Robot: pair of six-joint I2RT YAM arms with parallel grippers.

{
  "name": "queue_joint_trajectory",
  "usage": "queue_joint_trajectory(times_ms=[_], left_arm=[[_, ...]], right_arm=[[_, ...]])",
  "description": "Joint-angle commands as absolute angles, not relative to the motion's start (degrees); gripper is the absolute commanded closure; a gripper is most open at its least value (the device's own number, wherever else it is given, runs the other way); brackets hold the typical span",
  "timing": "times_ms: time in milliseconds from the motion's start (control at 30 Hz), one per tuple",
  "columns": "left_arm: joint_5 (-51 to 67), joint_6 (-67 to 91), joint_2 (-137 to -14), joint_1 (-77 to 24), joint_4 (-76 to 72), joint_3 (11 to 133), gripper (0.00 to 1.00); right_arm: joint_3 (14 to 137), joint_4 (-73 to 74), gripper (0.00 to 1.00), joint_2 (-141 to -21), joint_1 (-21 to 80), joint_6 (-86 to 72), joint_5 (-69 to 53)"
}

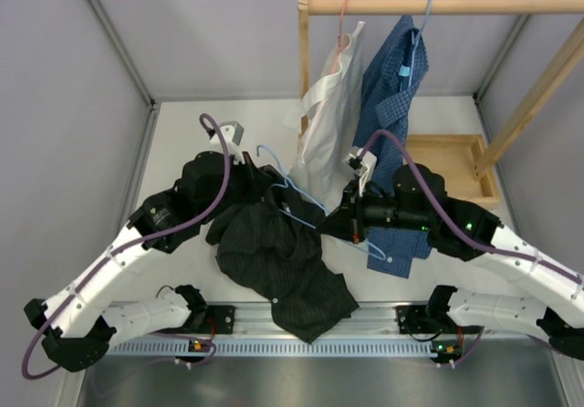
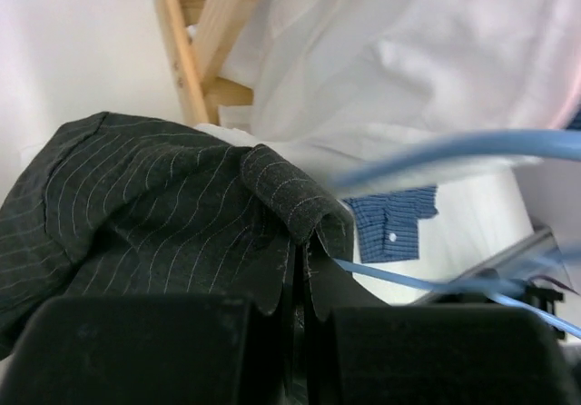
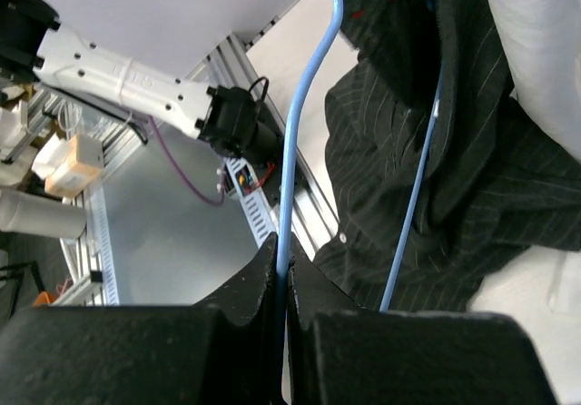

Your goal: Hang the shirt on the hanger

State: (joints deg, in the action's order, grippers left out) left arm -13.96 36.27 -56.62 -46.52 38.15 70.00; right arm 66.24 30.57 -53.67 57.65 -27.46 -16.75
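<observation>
The dark shirt [image 1: 274, 256] hangs crumpled from my left gripper between the two arms, its lower part reaching the front rail. The light-blue wire hanger [image 1: 294, 194] lies across its upper part. My left gripper [image 1: 254, 175] is at the shirt's upper left. In the left wrist view it [image 2: 302, 264] is shut on a fold of the shirt [image 2: 154, 214], with the hanger wire [image 2: 408, 282] passing just to the right. My right gripper [image 1: 334, 225] is shut on one wire of the hanger [image 3: 304, 105], pinched between its fingertips [image 3: 283, 273]; the shirt [image 3: 454, 151] lies behind that wire.
A wooden clothes rack [image 1: 438, 5] stands at the back right with a wooden base tray [image 1: 456, 156]. A white shirt [image 1: 333, 97] on a pink hanger and a blue checked shirt [image 1: 392, 78] hang from it; blue checked cloth [image 1: 397, 250] lies under my right arm.
</observation>
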Motion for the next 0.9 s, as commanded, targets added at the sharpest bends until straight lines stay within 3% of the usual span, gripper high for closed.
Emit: queue_joint_trajectory(times_ms=[0,233,467,567,767,867], left_arm=[[-2.39,33.58,-51.87,-46.49,33.05,69.96,1.00],[7.38,29.98,-47.72,-46.49,37.08,75.39,1.00],[-1.32,24.09,-50.98,-46.49,47.54,86.82,1.00],[2.98,22.85,-50.10,-46.49,47.64,85.79,1.00],[-2.28,23.38,-48.60,-46.49,46.67,80.95,1.00],[1.21,22.06,-48.52,-46.50,46.67,81.74,1.00]], right_arm=[[63.64,11.21,1.00,-54.49,59.41,-29.26,-11.78],[52.57,-11.41,1.00,-52.21,59.68,-28.92,-10.28],[53.18,-19.94,1.00,-54.40,60.47,-28.65,-15.11],[49.93,-26.00,1.00,-54.49,60.64,-28.21,-14.95],[44.74,-41.01,1.00,-59.13,63.19,-27.68,-15.99],[44.91,-43.76,1.00,-61.87,65.03,-27.07,-14.95]])
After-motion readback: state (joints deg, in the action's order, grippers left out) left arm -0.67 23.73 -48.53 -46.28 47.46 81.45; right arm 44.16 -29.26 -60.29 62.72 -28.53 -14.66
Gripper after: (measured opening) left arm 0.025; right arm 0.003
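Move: The right hand holds the blue hanger; the dark shirt's neck opening lies about 7 cm to its left and 8 cm ahead, nearly level. From the left hand, which holds the shirt by the collar, the hanger's middle is some 7 cm to the right and 7 cm back, about level. The hanging white garment stands about 13 cm straight ahead of the right hand and slightly below; the blue shirt is as far out but 11 cm to the right. Leftward, about 8 cm in all, the right hand feeds the hanger into the shirt's neck: forward and slightly down at first, then rising, then dipping again as it pushes on left, its fingertips tilting up nearly 30 degrees. Meanwhile the left hand draws the collar back and up towards it, lowers it slightly at the end, and swings some 15 degrees clockwise. Both grips stay shut. ##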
